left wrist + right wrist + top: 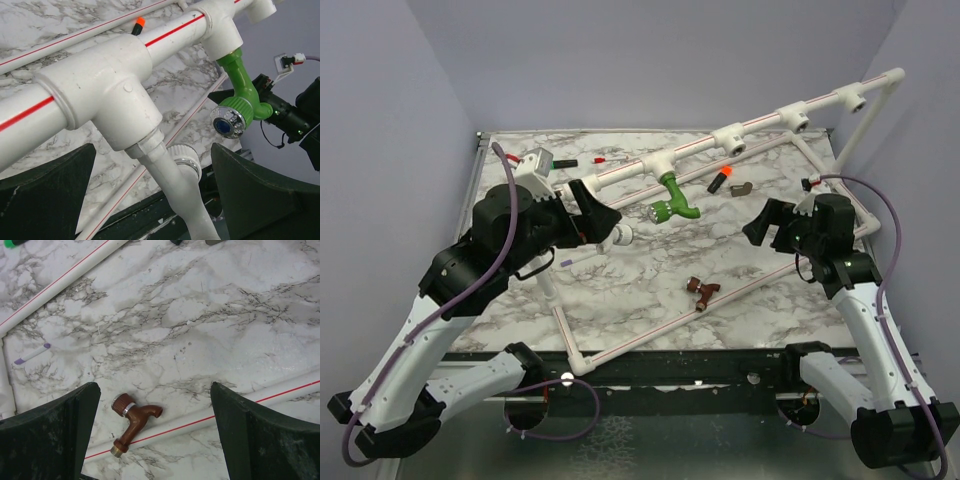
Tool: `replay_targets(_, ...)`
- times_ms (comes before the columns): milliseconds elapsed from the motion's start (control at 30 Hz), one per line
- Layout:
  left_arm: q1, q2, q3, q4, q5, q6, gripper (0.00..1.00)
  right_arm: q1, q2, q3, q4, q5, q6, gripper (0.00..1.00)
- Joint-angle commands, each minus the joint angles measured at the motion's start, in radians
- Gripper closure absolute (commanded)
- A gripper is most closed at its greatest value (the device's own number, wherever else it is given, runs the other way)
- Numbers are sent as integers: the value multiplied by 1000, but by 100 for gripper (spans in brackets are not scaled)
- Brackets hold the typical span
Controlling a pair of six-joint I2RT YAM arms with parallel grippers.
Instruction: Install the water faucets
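Note:
A white faucet (620, 235) is screwed into the left tee (115, 95) of the white pipe rail. In the left wrist view this faucet (175, 185) hangs between the wide-open jaws of my left gripper (152, 170), untouched by them. A green faucet (672, 197) sits in the neighbouring tee and also shows in the left wrist view (245, 95). A reddish-brown faucet (702, 290) lies loose on the marble against a thin pipe. In the right wrist view it (132, 421) lies below my open, empty right gripper (155, 410), which hovers right of centre (760, 225). My left gripper (603, 215) is at the rail.
The pipe rail (760, 125) rises to the back right with further open tees. A lower pipe frame (640, 340) rings the table. A small orange-and-black cylinder (720, 180), a grey-brown bent piece (742, 188), a green-and-black marker (537, 162) and a purple-tipped stick (32, 354) lie around.

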Motion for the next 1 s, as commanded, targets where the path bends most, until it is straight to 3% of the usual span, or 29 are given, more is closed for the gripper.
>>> replay_targets(0, -2, 24, 26, 27, -90, 57, 1, 7, -22, -26, -28, -32, 14, 3)
replay_targets(367, 22, 110, 42, 109, -214, 227, 1, 6, -23, -37, -23, -57, -4, 3)
replay_targets(467, 84, 122, 19, 144, -176, 244, 1, 6, -24, -40, -21, -66, -11, 3)
replay_targets(600, 257, 142, -16, 196, -20, 253, 1, 6, -23, -41, -9, -108, -13, 5)
replay_targets(833, 400, 217, -33, 270, 110, 245, 20, 6, -21, -60, 10, -140, 8, 7)
replay_targets(967, 446, 248, -8, 281, 113, 254, 44, 6, -14, -58, 9, -144, 10, 7)
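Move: The white tee at the left end of the raised pipe, with the white faucet already hanging in it, is about 5 cm ahead of the left gripper and 3 cm to its left, roughly level with the pads. The white faucet's body hangs some 3 cm back, 1 cm right and 5 cm lower than the gripper; the green faucet is about 4 cm ahead, 18 cm right, 3 cm lower. From the right gripper the tee lies roughly 49 cm left, 2 cm back and 15 cm higher. Drive the open left gripper forward about 13 cm at the tee, shoving the pipe frame ahead of it. Halfway through, swing some 5 cm left as well, turning the hand about 15 degrees counter-clockwise, then start closing the fingers from either side around the tee's outlet and faucet neck. Ease the open right gripper 2–3 cm back, left and down. ##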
